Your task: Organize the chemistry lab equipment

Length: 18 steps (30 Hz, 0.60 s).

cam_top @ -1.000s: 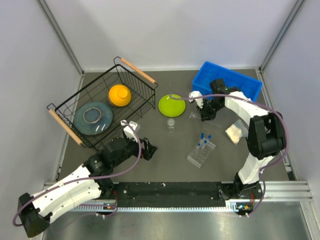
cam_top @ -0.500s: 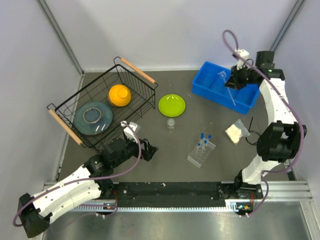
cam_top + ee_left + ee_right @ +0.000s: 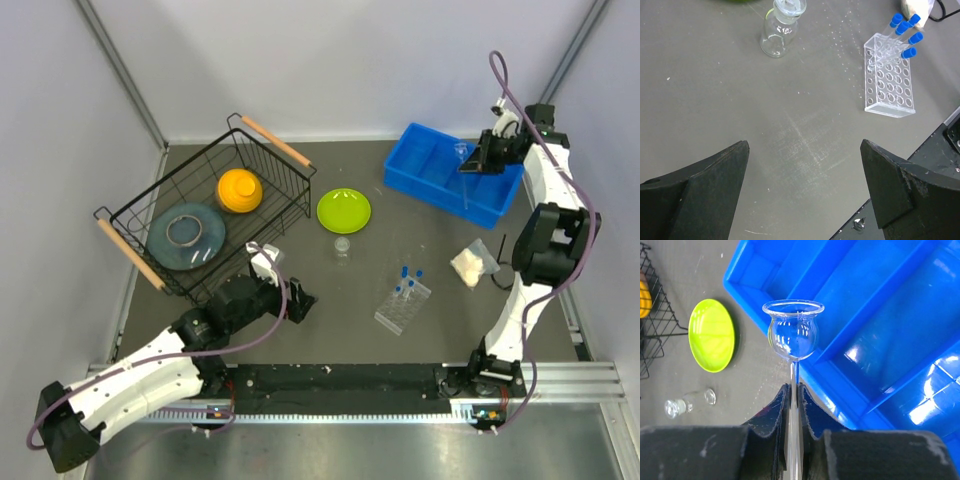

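My right gripper [image 3: 794,390] is shut on the thin stem of a clear glass funnel tube [image 3: 792,332], its round bulb pointing away from the fingers. The right gripper [image 3: 487,155] hangs over the right end of the blue bin [image 3: 430,165]. A clear grid rack [image 3: 402,305] stands at centre right with several blue-capped tubes [image 3: 408,275] in it. A small clear glass bottle stands below the lime-green plate [image 3: 343,211]. The white-filled packet [image 3: 472,265] and a thin black loop [image 3: 500,262] lie right of the rack. My left gripper [image 3: 300,300] is open and empty, low over bare table [image 3: 805,150].
A black wire basket [image 3: 150,205] at the left holds an orange dome [image 3: 239,190] and a grey-blue plate [image 3: 186,235]. The blue bin [image 3: 880,300] has inner dividers. Grey walls close the table at back and sides.
My right arm has swung from the table near the green plate up and right to the bin's right end, carrying the glass funnel tube. The left arm has barely moved.
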### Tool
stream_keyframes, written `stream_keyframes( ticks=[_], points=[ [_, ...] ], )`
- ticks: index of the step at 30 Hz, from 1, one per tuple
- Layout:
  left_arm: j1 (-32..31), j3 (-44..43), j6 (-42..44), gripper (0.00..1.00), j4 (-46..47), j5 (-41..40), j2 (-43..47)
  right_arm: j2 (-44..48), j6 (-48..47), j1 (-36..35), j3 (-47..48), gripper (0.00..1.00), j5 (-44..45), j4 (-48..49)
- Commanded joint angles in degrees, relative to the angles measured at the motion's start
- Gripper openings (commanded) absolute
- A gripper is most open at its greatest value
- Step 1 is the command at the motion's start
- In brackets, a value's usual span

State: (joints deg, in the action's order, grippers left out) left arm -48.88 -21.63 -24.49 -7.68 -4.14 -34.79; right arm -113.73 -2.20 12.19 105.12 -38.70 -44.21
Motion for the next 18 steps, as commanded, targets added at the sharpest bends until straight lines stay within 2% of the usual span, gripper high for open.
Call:
stream_keyframes(
  ticks=[1, 18],
  points=[
    [0.02, -2.71, 0.23, 0.99, 1.53, -0.43, -1.95, -4.02, 5.09, 1.96, 5.44, 0.08, -0.94, 0.79],
    [0.02, -5.62, -0.38, 0.99, 0.04, -0.87, -5.73, -16.34, 6.59, 3.72, 14.15, 0.1, 1.43, 0.7]
  ],
)
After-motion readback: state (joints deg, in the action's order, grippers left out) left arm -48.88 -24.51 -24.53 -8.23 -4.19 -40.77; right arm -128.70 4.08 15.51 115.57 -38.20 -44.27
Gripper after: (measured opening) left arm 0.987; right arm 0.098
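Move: The right hand, already pinching the long-stemmed glass funnel by its stem, is over the front edge of the blue tray. The tray's middle lies about 9 cm ahead, neither left nor right, and roughly 15 cm below. The powder bag is some 16 cm back and straight in line; the green plate is level with the hand, about 30 cm to its left. From the left hand the tray's middle is roughly 40 cm ahead and 39 cm to the right. The right hand keeps its pinch on the funnel's stem and sinks about 6 cm towards the tray while also going some 4 cm forward and nearly as far right, to bring the funnel down over the tray's right-hand half. The wrist tips down and turns slightly clockwise, under 10 degrees each, with the sideways travel dying out towards the end as the descent goes on and the fingers stay closed. ##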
